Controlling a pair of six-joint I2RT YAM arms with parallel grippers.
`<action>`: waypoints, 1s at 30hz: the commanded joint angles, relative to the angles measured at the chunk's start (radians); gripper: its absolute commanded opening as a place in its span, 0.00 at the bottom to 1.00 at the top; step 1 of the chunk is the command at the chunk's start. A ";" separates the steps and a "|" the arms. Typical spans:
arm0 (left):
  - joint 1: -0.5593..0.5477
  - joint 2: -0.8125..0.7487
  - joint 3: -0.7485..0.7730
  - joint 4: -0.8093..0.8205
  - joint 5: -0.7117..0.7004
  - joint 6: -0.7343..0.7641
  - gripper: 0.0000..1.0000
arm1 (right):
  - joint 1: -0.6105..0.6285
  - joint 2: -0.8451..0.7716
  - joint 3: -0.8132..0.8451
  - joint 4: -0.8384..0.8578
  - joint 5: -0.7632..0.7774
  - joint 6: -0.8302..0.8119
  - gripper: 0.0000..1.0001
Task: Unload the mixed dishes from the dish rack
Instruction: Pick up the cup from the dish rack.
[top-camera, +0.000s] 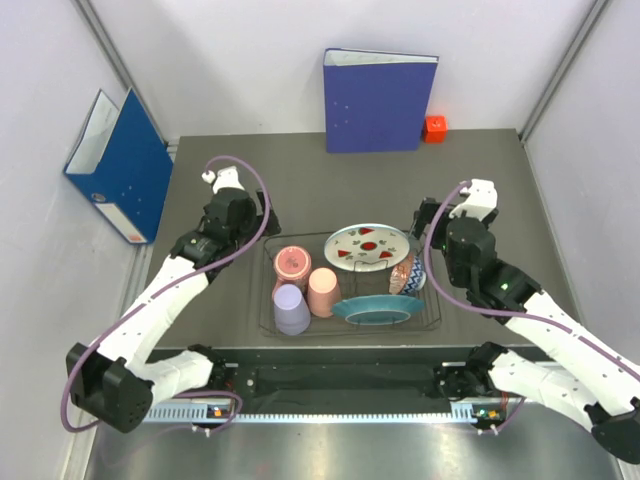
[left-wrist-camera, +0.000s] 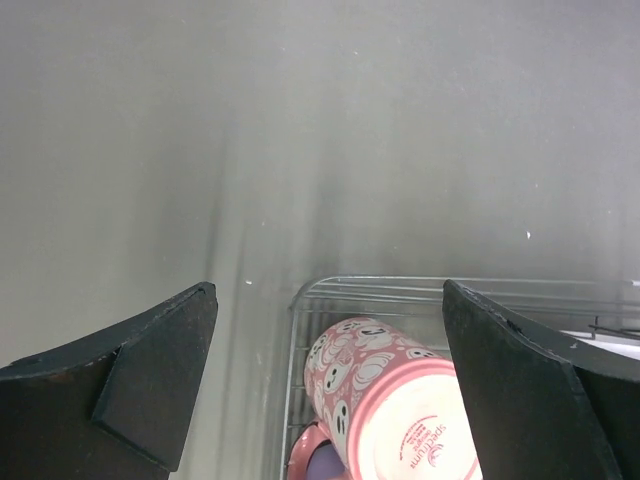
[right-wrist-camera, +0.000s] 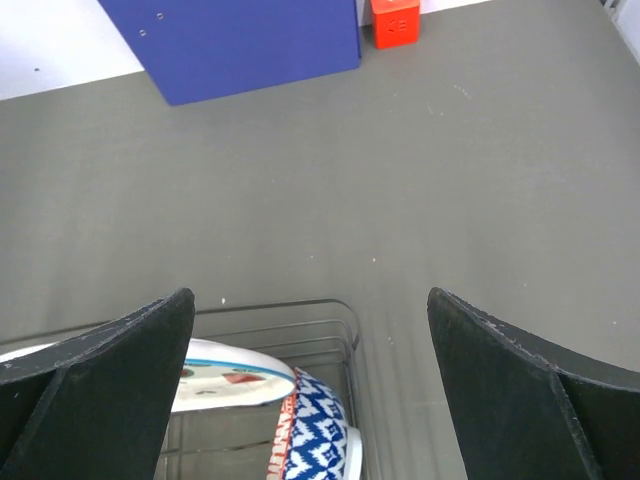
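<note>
The dark wire dish rack (top-camera: 440, 312) stands at the table's near middle. It holds two pink cups (top-camera: 291, 264) (top-camera: 323, 291), a lavender cup (top-camera: 291, 310), the white watermelon plate (top-camera: 366, 246), the teal plate (top-camera: 377, 309) and the red-and-blue patterned bowl (top-camera: 408, 272). My left gripper (top-camera: 264, 224) is open and empty above the rack's far left corner; its wrist view shows a pink ghost-print cup (left-wrist-camera: 390, 400) standing between the open fingers (left-wrist-camera: 160, 370). My right gripper (top-camera: 425, 222) is open and empty over the rack's far right corner, above the bowl (right-wrist-camera: 315, 430) and the white plate (right-wrist-camera: 225, 372).
A blue binder (top-camera: 378, 100) stands at the back centre with a small red cube (top-camera: 434, 128) beside it; both show in the right wrist view, binder (right-wrist-camera: 250, 40) and cube (right-wrist-camera: 393, 20). A second blue binder (top-camera: 115, 165) leans at the left, off the table.
</note>
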 joint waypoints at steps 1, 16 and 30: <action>-0.005 -0.034 -0.014 0.002 -0.034 0.011 0.99 | 0.032 0.002 0.017 0.021 0.022 -0.018 1.00; -0.385 -0.109 0.005 -0.269 -0.349 -0.164 0.99 | 0.095 -0.016 0.044 0.062 0.014 -0.068 1.00; -0.665 -0.155 -0.017 -0.418 -0.393 -0.296 0.96 | 0.103 -0.018 -0.002 0.059 0.001 -0.026 1.00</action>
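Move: The purple cup sits about 17 cm back from my left hand, 7 cm to its right and 11 cm below. The pink mug is nearer, roughly 8 cm back, 6 cm right and 11 cm down. The coral cup stands some 14 cm back, 13 cm right and 11 cm down. From my right hand, the purple cup lies about 34 cm left, 13 cm back and 17 cm below. I draw my left hand back about 12 cm and right some 6 cm, from beyond the mug in over the rack's left end towards the purple cup; it rises slightly, then sinks to about 2 cm below its starting height. The wrist turns some 10 degrees clockwise with its left side lifting; fingers stay wide open, touching nothing. My right hand eases about 2 cm left. ##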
